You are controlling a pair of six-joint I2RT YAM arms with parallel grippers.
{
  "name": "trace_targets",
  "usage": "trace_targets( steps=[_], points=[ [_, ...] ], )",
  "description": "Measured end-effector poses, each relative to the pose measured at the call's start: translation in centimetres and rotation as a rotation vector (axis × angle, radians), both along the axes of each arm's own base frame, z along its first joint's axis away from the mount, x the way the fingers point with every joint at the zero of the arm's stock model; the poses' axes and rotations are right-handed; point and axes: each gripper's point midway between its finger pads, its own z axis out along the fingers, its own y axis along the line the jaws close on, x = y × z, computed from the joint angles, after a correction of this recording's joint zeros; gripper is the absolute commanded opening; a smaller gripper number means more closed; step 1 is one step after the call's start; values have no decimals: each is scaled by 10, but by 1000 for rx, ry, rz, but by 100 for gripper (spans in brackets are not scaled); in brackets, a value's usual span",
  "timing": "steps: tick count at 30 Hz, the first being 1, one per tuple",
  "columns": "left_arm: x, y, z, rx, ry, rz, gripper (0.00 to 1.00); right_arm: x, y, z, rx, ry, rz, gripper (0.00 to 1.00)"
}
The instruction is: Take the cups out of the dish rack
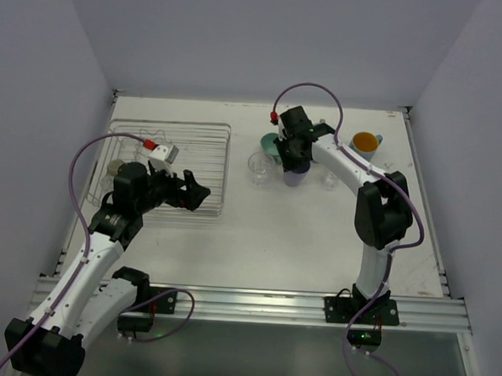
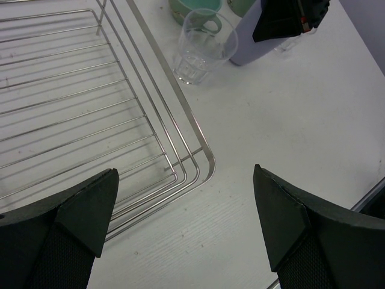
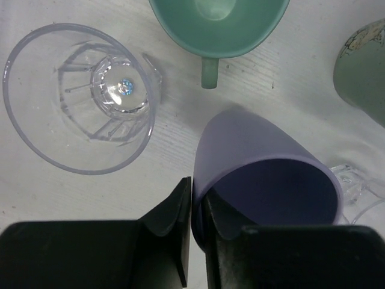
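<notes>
The silver wire dish rack (image 1: 205, 139) lies at the left of the table, and its corner (image 2: 201, 150) fills the left wrist view. My left gripper (image 1: 196, 193) (image 2: 183, 171) hangs open above that near right corner, holding nothing. My right gripper (image 1: 294, 161) (image 3: 195, 189) is shut on the wall of a lavender cup (image 3: 258, 150) (image 1: 294, 177), one finger inside the rim and one outside. The cup's base is on the table. Next to it stand a clear glass (image 3: 78, 96) (image 1: 258, 166) and a mint-green mug (image 3: 216, 24) (image 1: 271, 144).
A blue mug with an orange inside (image 1: 366, 143) stands at the back right. A second clear glass (image 1: 330, 179) (image 3: 356, 186) and another mint-green mug (image 3: 364, 66) sit to the right of the lavender cup. A pale object (image 1: 113, 171) lies at the rack's left end, partly hidden by my left arm.
</notes>
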Motion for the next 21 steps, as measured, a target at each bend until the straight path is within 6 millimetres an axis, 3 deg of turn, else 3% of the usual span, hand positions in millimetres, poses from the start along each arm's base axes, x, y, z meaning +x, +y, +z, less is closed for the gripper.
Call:
trace_targets(
  steps=[5, 7, 13, 17, 21],
  points=[
    [2, 2, -1, 8, -1, 12, 100, -1, -1, -3, -4, 4, 0, 35],
    [3, 3, -1, 11, -2, 19, 100, 1, 0, -3, -2, 0, -1, 49],
    [7, 10, -2, 24, -5, 58, 100, 3, 1, 3, 17, -31, -10, 73],
    [14, 24, -2, 42, -13, 129, 100, -6, 1, 33, 75, -103, -17, 91],
    [21, 45, 2, 67, -37, 248, 100, -28, 4, 96, 214, -263, -10, 95]
  ],
)
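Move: The right fingers still pinch the left rim of the purple cup, whose middle is about 2 cm ahead, 3 right and 5 below. From this hand the clear glass is 8 cm left and 2 ahead, the small green mug 11 ahead and 4 left, the stemmed glass 13 right and 1 ahead. From the left hand the beige cup is roughly 15 cm ahead, 23 left, 14 below; the rack glass stands 4 nearer and 2 farther left of it. The right hand stays almost in place while its fingers open wide and let go of the purple cup's rim, then climbs quickly about 10 cm, easing back some 3 cm and tilting its fingertips up and outward by roughly 20 degrees. The empty left hand, kept wide open and level, swings over the rack some 5 cm left and a little forward towards the beige cup, turning about 15 degrees counter-clockwise. ##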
